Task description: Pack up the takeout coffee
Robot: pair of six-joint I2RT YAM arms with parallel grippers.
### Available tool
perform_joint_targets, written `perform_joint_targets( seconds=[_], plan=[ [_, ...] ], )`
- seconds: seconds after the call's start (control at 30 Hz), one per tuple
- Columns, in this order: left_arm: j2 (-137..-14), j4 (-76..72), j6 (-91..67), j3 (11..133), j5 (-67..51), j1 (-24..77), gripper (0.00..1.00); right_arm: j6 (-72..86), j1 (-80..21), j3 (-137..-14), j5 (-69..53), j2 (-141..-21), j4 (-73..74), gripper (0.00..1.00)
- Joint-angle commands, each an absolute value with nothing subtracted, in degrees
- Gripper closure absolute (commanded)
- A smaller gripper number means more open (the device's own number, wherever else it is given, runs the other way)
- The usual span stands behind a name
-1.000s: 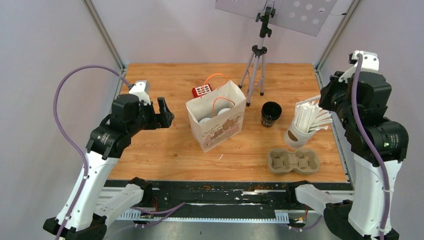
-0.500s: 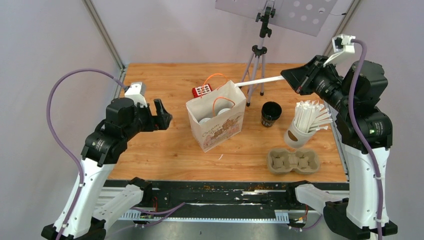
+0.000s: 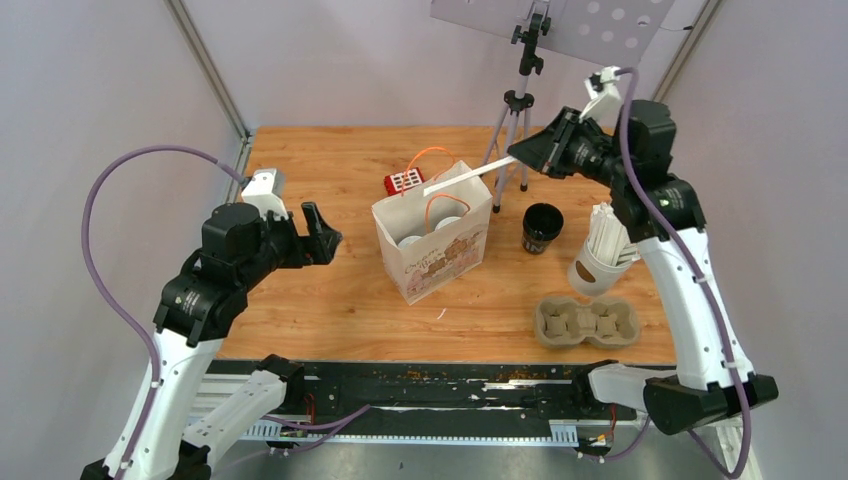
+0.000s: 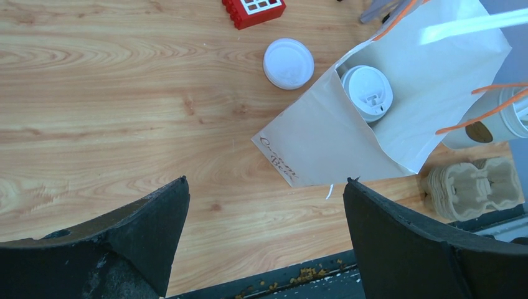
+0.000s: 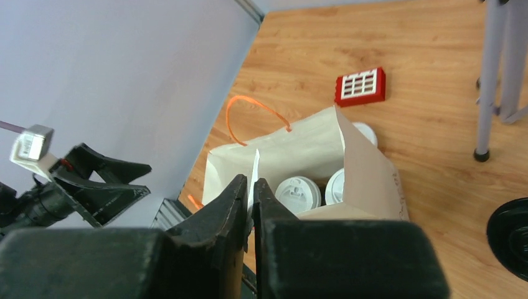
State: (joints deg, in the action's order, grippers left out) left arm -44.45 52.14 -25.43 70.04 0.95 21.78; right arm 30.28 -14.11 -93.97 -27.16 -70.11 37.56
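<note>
Two takeout coffee cups with white lids (image 3: pixel 410 241) (image 5: pixel 297 192) stand inside the open paper bag (image 3: pixel 430 258) (image 4: pixel 324 143) at mid-table. A black cup with no lid (image 3: pixel 542 226) stands to the bag's right. My right gripper (image 3: pixel 522 156) (image 5: pixel 251 180) hovers above and behind the bag, shut on a paper-wrapped straw (image 3: pixel 462 176) (image 5: pixel 254 167) whose free end reaches over the bag's mouth. My left gripper (image 3: pixel 322 228) (image 4: pixel 266 180) stands open to the left of the bag, holding nothing. One lidded cup (image 4: pixel 367 92) shows in the left wrist view.
A white cup of wrapped straws (image 3: pixel 608 248) and a cardboard cup tray (image 3: pixel 587 322) sit at the right. A red block (image 3: pixel 404 181) and a loose white lid (image 4: pixel 288 63) lie behind the bag. A tripod (image 3: pixel 512 130) stands at the back.
My right arm has swung up and left from the straw cup, carrying one straw over to the bag. The left arm has barely shifted and stays open.
</note>
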Motion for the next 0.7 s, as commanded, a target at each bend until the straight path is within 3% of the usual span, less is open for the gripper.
perform_joint_targets(
  seconds=[0.0, 0.2, 0.33, 0.67],
  plan=[
    [-43.88, 51.51, -26.33, 70.89, 0.77, 21.89, 0.00, 33.58, -16.39, -88.73, -32.82, -72.59, 29.04, 0.87],
    [-43.95, 51.53, -25.77, 71.48, 1.07, 21.93, 0.00, 27.41, -16.73, -98.10, -24.13, -76.21, 41.54, 0.55],
    [-43.98, 50.77, -25.52, 70.63, 0.62, 21.96, 0.00, 23.41, -16.32, -102.50, -10.60, -75.80, 53.70, 0.53],
    [-44.28, 51.64, -23.24, 71.62, 1.71, 21.88, 0.00, 30.69, -15.73, -100.54, 15.25, -69.69, 72.38, 0.53]
  ],
)
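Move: The right gripper holds the straw, its free end already out over the mouth of the paper bag; the bag's middle lies about 12 cm left, 4 cm ahead and some 32 cm below. From that hand, the black cup stands roughly 11 cm right, 7 cm ahead, and the red box 19 cm left, 20 cm ahead, both around 40 cm lower. From the idle left hand, the bag is some 12 cm ahead, 18 cm right and 20 cm below. Dip the right gripper about 6 cm, easing some 3 cm forward and left towards the bag, and open the fingers to about half on the way down to let go of the straw. Then pull back right, away from the bag, some 10 cm and slightly backward, turning the wrist roughly 25 degrees clockwise and tipping the fingers down. ##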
